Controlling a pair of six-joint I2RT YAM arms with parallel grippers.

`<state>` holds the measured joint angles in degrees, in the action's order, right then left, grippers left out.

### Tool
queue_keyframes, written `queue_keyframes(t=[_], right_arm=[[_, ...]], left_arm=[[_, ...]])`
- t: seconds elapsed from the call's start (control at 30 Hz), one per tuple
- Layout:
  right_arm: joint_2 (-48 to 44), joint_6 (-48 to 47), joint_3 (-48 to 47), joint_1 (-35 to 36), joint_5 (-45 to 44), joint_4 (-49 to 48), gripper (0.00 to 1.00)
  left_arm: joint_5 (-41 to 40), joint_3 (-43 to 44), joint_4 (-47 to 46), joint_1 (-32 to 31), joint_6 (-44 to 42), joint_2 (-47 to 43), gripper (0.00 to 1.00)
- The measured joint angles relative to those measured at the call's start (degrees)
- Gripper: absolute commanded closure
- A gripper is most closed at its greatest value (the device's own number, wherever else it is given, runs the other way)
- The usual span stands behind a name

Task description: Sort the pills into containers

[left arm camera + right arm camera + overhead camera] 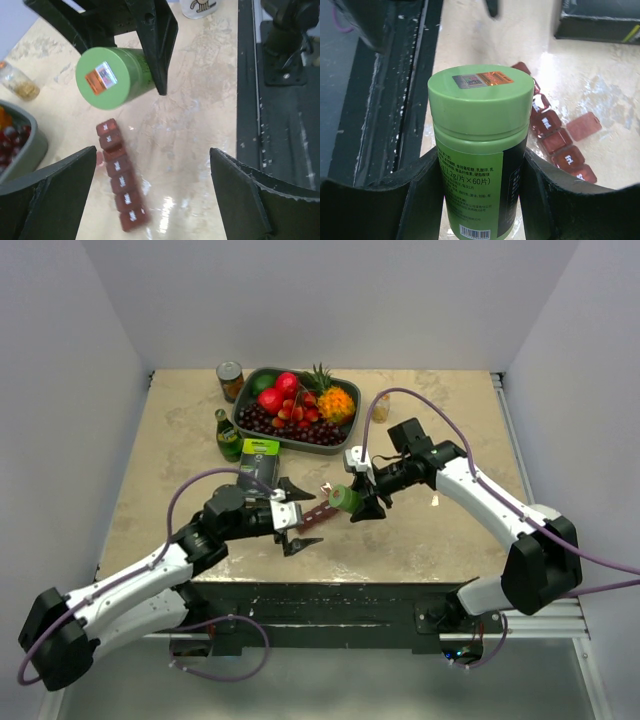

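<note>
The containers are a dark red pill-organiser strip point(120, 175) lying flat on the table, with one lid flipped open point(584, 126). My left gripper point(152, 192) hovers open above it; the strip point(325, 508) lies close to its left finger point(50, 197), touching nothing. A green pill bottle point(480, 150) with its cap on is held over the strip's far end, and my right gripper point(480, 200) is shut on its body. In the top view the bottle point(345, 498) sits in the right gripper point(358, 496), just right of the left gripper point(312, 516). No loose pills are in view.
A dark tray point(249, 390) of fruit stands at the back, with a can point(230, 380), a green glass bottle point(228, 435) and a black-and-green box point(260, 460) near it. A small jar point(380, 408) stands at the back right. The table's near edge point(330, 585) is close below the strip.
</note>
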<state>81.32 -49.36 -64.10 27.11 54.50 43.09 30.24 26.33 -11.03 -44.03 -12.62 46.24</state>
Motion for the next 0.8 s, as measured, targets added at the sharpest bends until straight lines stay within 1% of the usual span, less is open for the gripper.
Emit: queue_keyframes(t=[0.13,0.2,0.3,0.33,0.4,0.43,0.47,0.5,0.53,0.6,0.63,0.7,0.73,0.8], right_arm=[[0.0,-3.48,0.0,0.28,1.81,2.45,0.99],[0.0,-4.59,0.0,0.46,2.12,3.23,0.99],[0.0,-5.46,0.02,0.63,2.25,3.65,0.99],[0.0,-5.68,0.0,0.63,2.27,3.65,0.99],[0.0,-5.88,0.0,0.63,2.25,3.65,0.99],[0.0,-5.95,0.0,0.63,2.25,3.65,0.99],[0.0,-6.03,0.02,0.63,2.27,3.67,0.99],[0.0,-6.08,0.0,0.63,2.27,3.78,0.99],[0.0,-6.19,0.02,0.63,2.25,4.07,0.99],[0.0,-6.27,0.02,0.66,2.29,4.31,0.99],[0.0,-6.25,0.02,0.7,2.32,4.57,0.99],[0.0,-6.25,0.02,0.7,2.32,4.83,0.99],[0.0,-6.23,0.02,0.7,2.32,4.87,0.99],[0.0,-6.21,0.02,0.7,2.38,4.92,0.99]], left_arm=[[3.19,4.2,-4.15,0.02,-7.23,9.94,0.02],[4.44,5.35,-6.43,0.02,-8.85,12.52,0.04],[6.45,6.4,-9.53,0.02,-9.53,14.71,0.12],[7.3,6.67,-10.71,0.02,-9.42,15.39,0.17],[8.85,7.23,-12.72,0.02,-8.98,16.72,0.23],[9.49,7.52,-13.51,0.02,-8.72,17.4,0.29],[9.94,7.98,-13.86,0.02,-8.46,18.1,0.32],[10.19,8.37,-14.08,0.02,-8.13,18.64,0.36],[10.23,8.94,-14.36,0.11,-7.87,19.34,0.43],[10.14,9.38,-14.99,0.13,-7.5,19.98,0.47],[10.23,9.49,-15.13,0.17,-7.08,20.09,0.53],[10.14,9.49,-15.15,0.17,-6.43,20.09,0.61],[10.08,9.49,-15.19,0.17,-6.16,20.09,0.73],[9.86,9.44,-15.34,0.17,-5.33,20.09,0.88]])
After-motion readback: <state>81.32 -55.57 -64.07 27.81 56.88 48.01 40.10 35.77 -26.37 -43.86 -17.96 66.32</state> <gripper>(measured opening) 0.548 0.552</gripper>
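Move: The green bottle's cap is about 6 cm to the left hand's right, some 4 cm ahead and 2 cm higher. The pill organizer lies about 4 cm ahead and 4 cm right of that hand, some 14 cm lower; the black box is about 11 cm ahead and 11 cm left. From the right hand, already holding the bottle, the cap sits some 5 cm left and 2 cm up. Left reaches about 6 cm right, 3 forward and up, and pinches the cap; right keeps the bottle. ##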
